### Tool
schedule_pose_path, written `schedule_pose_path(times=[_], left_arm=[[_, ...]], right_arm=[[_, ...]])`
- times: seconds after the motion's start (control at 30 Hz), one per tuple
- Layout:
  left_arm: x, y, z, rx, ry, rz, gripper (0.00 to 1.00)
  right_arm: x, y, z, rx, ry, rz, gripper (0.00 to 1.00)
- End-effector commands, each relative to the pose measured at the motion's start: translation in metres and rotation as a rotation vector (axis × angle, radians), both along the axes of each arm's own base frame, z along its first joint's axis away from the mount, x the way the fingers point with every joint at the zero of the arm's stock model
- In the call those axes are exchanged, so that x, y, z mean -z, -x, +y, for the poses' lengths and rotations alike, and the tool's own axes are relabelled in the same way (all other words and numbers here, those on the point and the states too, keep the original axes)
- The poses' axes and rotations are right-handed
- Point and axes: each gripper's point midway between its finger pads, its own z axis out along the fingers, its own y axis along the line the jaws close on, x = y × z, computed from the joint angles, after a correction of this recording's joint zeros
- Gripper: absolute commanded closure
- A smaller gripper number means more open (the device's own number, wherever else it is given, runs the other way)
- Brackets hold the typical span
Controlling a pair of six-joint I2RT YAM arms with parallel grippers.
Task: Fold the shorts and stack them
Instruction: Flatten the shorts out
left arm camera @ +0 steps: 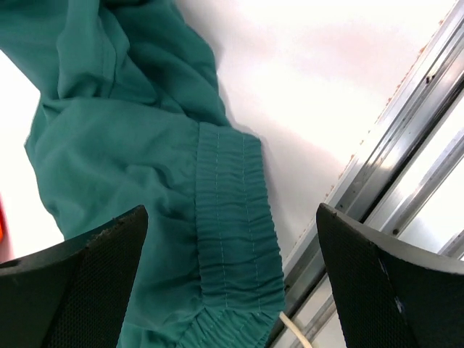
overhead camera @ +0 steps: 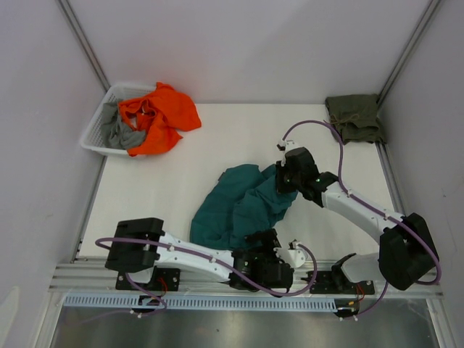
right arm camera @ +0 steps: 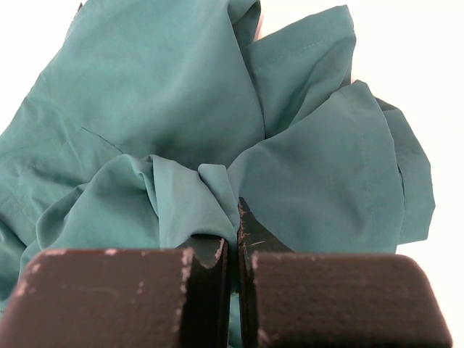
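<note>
The teal-green shorts (overhead camera: 235, 206) lie crumpled in the middle of the table. My right gripper (overhead camera: 285, 176) is shut on a fold at their right edge. In the right wrist view the cloth (right arm camera: 181, 94) bunches into the closed jaws of that gripper (right arm camera: 238, 210). My left gripper (overhead camera: 270, 250) hangs open over the near edge of these shorts. In the left wrist view its fingers straddle the elastic waistband (left arm camera: 232, 217) without touching it, and the off-white cord (left arm camera: 293, 330) peeks out below. The olive-green shorts (overhead camera: 355, 116) lie folded at the back right corner.
A white basket (overhead camera: 98, 127) at the back left holds an orange cloth (overhead camera: 159, 116) and a grey cloth (overhead camera: 119, 134). An aluminium rail (overhead camera: 217, 279) runs along the near edge, close to the waistband. Walls stand on both sides of the table.
</note>
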Motion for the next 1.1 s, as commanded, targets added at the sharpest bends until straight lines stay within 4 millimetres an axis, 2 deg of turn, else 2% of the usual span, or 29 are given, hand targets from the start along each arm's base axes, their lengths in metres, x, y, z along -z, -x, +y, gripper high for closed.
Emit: schedule_pose_path(times=[0.0,0.2,0.3,0.47,0.6,0.73,0.83,0.87,0.9,0.93,1.03,1.07], left_arm=[[-0.014,0.002,-0.016,0.027,0.0,-0.034,0.01],[-0.003,-0.007,-0.015,0.021,-0.06,-0.04,0.01],[0.007,-0.014,0.001,-0.029,-0.157,-0.041,0.01],[0.017,-0.01,0.016,-0.036,-0.231,-0.003,0.01],[0.019,-0.028,0.04,-0.14,-0.339,-0.064,0.01],[0.023,-0.036,0.05,-0.176,-0.368,-0.061,0.05],[0.029,-0.042,0.061,-0.201,-0.403,-0.062,0.16],[0.027,-0.048,0.065,-0.239,-0.402,-0.066,0.31],[0.032,-0.052,0.072,-0.261,-0.435,-0.075,0.39],[0.031,-0.054,0.082,-0.301,-0.461,-0.086,0.57],[0.017,-0.06,0.079,-0.347,-0.419,-0.131,0.81],[0.016,-0.059,0.08,-0.342,-0.403,-0.129,0.81]], right_arm=[[-0.015,-0.012,0.005,0.011,-0.028,-0.037,1.0],[-0.014,-0.013,0.004,0.014,-0.032,-0.035,1.0],[-0.014,-0.012,0.006,0.009,-0.034,-0.032,1.0],[-0.013,-0.012,0.004,0.013,-0.034,-0.03,1.0],[-0.013,-0.012,0.006,0.008,-0.038,-0.029,1.0],[-0.014,-0.013,0.005,0.01,-0.039,-0.031,1.0],[-0.014,-0.013,0.006,0.007,-0.042,-0.032,1.0],[-0.014,-0.013,0.006,0.007,-0.041,-0.031,1.0],[-0.014,-0.012,0.006,0.004,-0.041,-0.031,1.0],[-0.014,-0.012,0.006,0.006,-0.043,-0.032,1.0],[-0.014,-0.012,0.006,0.007,-0.043,-0.034,1.0],[-0.014,-0.012,0.006,0.007,-0.042,-0.032,1.0]])
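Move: The end of the shorts' waistband lies close below the open left hand, about 4 cm to its left, 2 cm ahead and 4 cm lower. The bunched teal cloth is roughly 9 cm straight ahead of that hand, and the table's metal edge rail runs about 7 cm behind it. From the right hand, which already pinches the far part of the shorts, the waistband end lies some 17 cm back, 9 cm left and 7 cm lower. The left fingers pinch the end of the waistband, closing from wide open only late, while the hand is still travelling. The hand edges a centimetre right, then sweeps about 8 cm left and 5 cm forward, sinking some 3.5 cm, its left side rolling up about 25 degrees and the wrist turning counter-clockwise. The right hand stays put, keeping its pinch on the cloth. ##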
